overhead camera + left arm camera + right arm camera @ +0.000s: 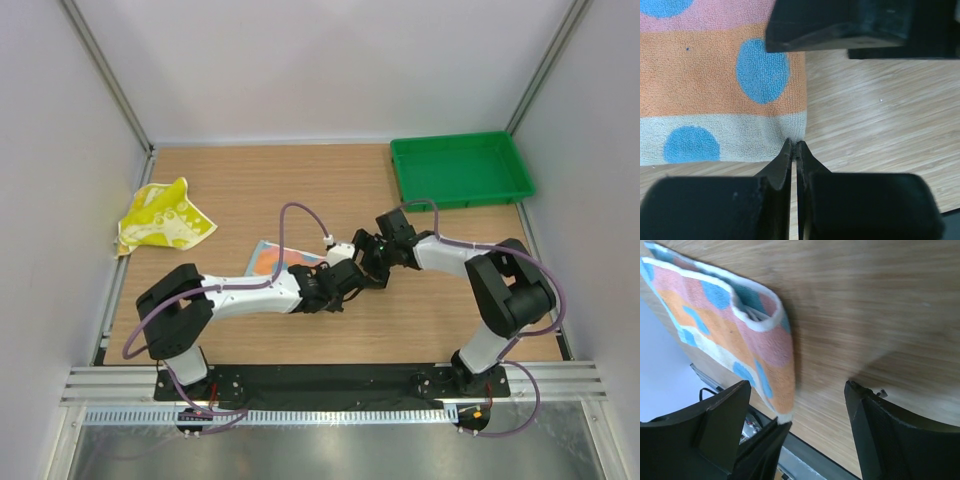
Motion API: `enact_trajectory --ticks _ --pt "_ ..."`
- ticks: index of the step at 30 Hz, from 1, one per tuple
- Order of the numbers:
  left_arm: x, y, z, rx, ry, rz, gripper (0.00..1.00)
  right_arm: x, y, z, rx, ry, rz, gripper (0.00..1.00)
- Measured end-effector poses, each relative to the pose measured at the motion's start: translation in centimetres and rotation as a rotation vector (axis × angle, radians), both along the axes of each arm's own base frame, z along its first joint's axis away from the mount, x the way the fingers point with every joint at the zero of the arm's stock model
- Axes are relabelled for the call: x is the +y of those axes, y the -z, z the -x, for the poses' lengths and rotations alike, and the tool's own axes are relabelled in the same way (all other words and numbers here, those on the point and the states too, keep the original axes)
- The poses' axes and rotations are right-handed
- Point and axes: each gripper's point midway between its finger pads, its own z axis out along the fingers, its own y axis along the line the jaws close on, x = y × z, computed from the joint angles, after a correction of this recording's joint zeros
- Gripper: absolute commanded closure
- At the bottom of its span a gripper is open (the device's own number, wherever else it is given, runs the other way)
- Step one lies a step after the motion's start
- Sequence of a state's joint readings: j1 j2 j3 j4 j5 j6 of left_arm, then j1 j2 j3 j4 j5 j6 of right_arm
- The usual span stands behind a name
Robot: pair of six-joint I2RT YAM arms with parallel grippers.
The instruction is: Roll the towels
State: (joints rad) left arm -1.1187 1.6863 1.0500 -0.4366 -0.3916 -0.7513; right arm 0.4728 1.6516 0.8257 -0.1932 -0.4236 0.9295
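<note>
A towel (265, 258) with orange, pink and pale bands and blue dots lies at mid-table, mostly hidden under the arms. In the right wrist view this towel (740, 335) is doubled over, its near corner lifted. My left gripper (794, 145) is shut on that pale corner of the towel (715, 85). My right gripper (797, 385) hangs open just beside it, nothing between its fingers; the left gripper's fingers (765, 440) show below the corner. From above, the left gripper (345, 278) and the right gripper (372, 262) nearly meet. A yellow towel (163, 217) lies crumpled at the far left.
A green tray (460, 170) sits at the back right corner. White walls close in the wooden table (300, 190) on three sides, and a metal rail runs along the near edge.
</note>
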Motion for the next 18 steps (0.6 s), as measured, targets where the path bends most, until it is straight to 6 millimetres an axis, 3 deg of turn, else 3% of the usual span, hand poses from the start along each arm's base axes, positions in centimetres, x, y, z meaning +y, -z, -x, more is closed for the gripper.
enact_trajectory --ticks 5,8,12,17,18 --pt "-0.1 -0.6 0.0 -0.006 0.001 0.017 1.00 2.3 0.0 -1.3 -0.018 -0.031 -0.050 0.26" --pt "-0.1 -1.1 0.0 -0.011 0.001 0.028 1.00 3.0 0.3 -2.0 -0.025 -0.037 -0.058 0.39" --pt "0.0 -1.6 0.0 -0.016 -0.004 0.042 1.00 3.0 0.9 -2.6 -0.026 -0.041 -0.034 0.67" --pt "0.3 -1.5 0.0 -0.014 -0.010 0.042 1.00 2.7 1.4 -3.0 -0.015 -0.043 0.005 0.84" --pt "0.4 -1.4 0.0 -0.013 -0.012 0.040 1.00 2.7 1.4 -3.1 -0.014 -0.046 0.010 0.91"
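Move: The dotted towel's far right corner, by the white hem, lies about 3 cm ahead of the right hand and 3 cm to its left, some 1 cm lower. The towel's middle is roughly 14 cm left and 2 cm back of the right hand; the green bin is about 20 cm ahead and 21 cm right. From the left hand, which already grips the near right corner, that far corner is some 9 cm ahead and 4 cm right. The dotted towel's far right corner is taken by the right hand, which slides its open fingers forward and left around the hemmed end, about 4 cm in all, sinking slightly as they close and pinch the layers. Meanwhile the left hand, keeping its shut grip on the near right corner, rises about 1.5 cm. ##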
